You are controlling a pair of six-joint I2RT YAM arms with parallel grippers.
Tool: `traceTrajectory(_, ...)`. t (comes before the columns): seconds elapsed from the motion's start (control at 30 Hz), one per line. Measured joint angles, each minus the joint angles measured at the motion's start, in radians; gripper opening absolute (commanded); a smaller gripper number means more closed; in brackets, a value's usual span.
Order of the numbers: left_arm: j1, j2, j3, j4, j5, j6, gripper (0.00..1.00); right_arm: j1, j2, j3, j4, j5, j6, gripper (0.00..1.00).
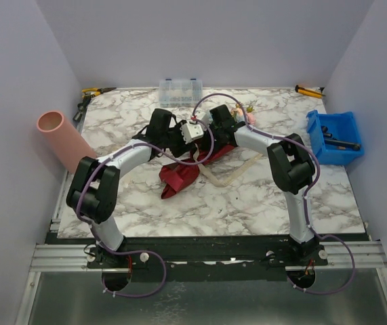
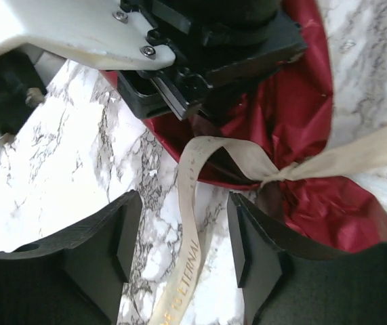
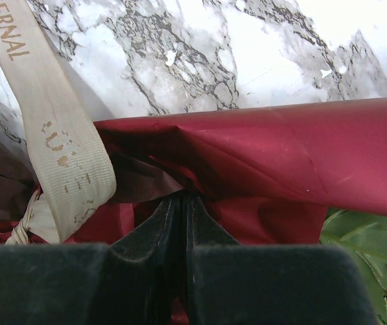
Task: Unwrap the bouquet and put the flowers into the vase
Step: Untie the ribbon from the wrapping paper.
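Note:
The bouquet (image 1: 179, 175) lies mid-table in its dark maroon sheet (image 2: 295, 115), the flowers (image 1: 244, 112) poking out at the far end. A beige ribbon (image 2: 192, 223) printed with gold letters stays knotted against the sheet. One loose tail runs between the fingers (image 2: 247, 237) of my left gripper (image 2: 183, 240), which is open and not touching it. My right gripper (image 3: 183, 200) is shut on a fold of the maroon sheet (image 3: 281, 156), beside the ribbon (image 3: 64, 156); green leaves (image 3: 366, 250) show at the right. The salmon-pink vase (image 1: 61, 135) stands upright at the table's left edge.
A blue bin (image 1: 334, 135) holding dark tools sits at the right edge. A clear plastic box (image 1: 179, 91) stands at the back centre, hand tools (image 1: 88, 93) at the back left and a yellow-handled tool (image 1: 308, 90) at the back right. Both arms (image 1: 200, 132) meet over the bouquet.

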Motion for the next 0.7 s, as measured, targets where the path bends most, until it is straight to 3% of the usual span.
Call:
traceTrajectory(0.23,0.001,0.126,0.026,0.047,-0.029,-0.046,0.58,0.000,0.000,0.000,0.000,0.000,0.000,0.09)
traceTrajectory(0.27,0.002,0.139,0.026,0.056,-0.035,-0.055,0.51,0.000,0.000,0.000,0.000,0.000,0.000,0.09)
traceTrajectory(0.43,0.005,0.181,0.027,0.103,-0.078,-0.086,0.00,0.000,0.000,0.000,0.000,0.000,0.000,0.09)
traceTrajectory(0.57,0.013,0.165,0.025,0.113,-0.074,-0.124,0.00,0.000,0.000,0.000,0.000,0.000,0.000,0.09)
traceTrajectory(0.7,0.018,0.041,-0.012,0.104,-0.018,-0.221,0.00,0.000,0.000,0.000,0.000,0.000,0.000,0.09)
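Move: The loose ribbon tail hangs open to the left fingers about 3 cm ahead and 6 cm below, level sideways. From the left hand, the knot sits some 4 cm back, 3 cm right and 8 cm down. The wrapping's lower fan is roughly 12 cm back, 5 cm left and 9 cm down. From the right hand, already gripping the wrapping, the tail spot lies about 1 cm ahead, 6 cm left and 3 cm higher. The left fingers pinch the loose ribbon tail: the hand sinks about 5.5 cm and reaches some 3 cm forward with fingers open around it, shuts them at the bottom, then lifts about 5 cm, easing back slightly and turning a little counter-clockwise overall. The right hand stays put, keeping its grip on the red wrapping. ##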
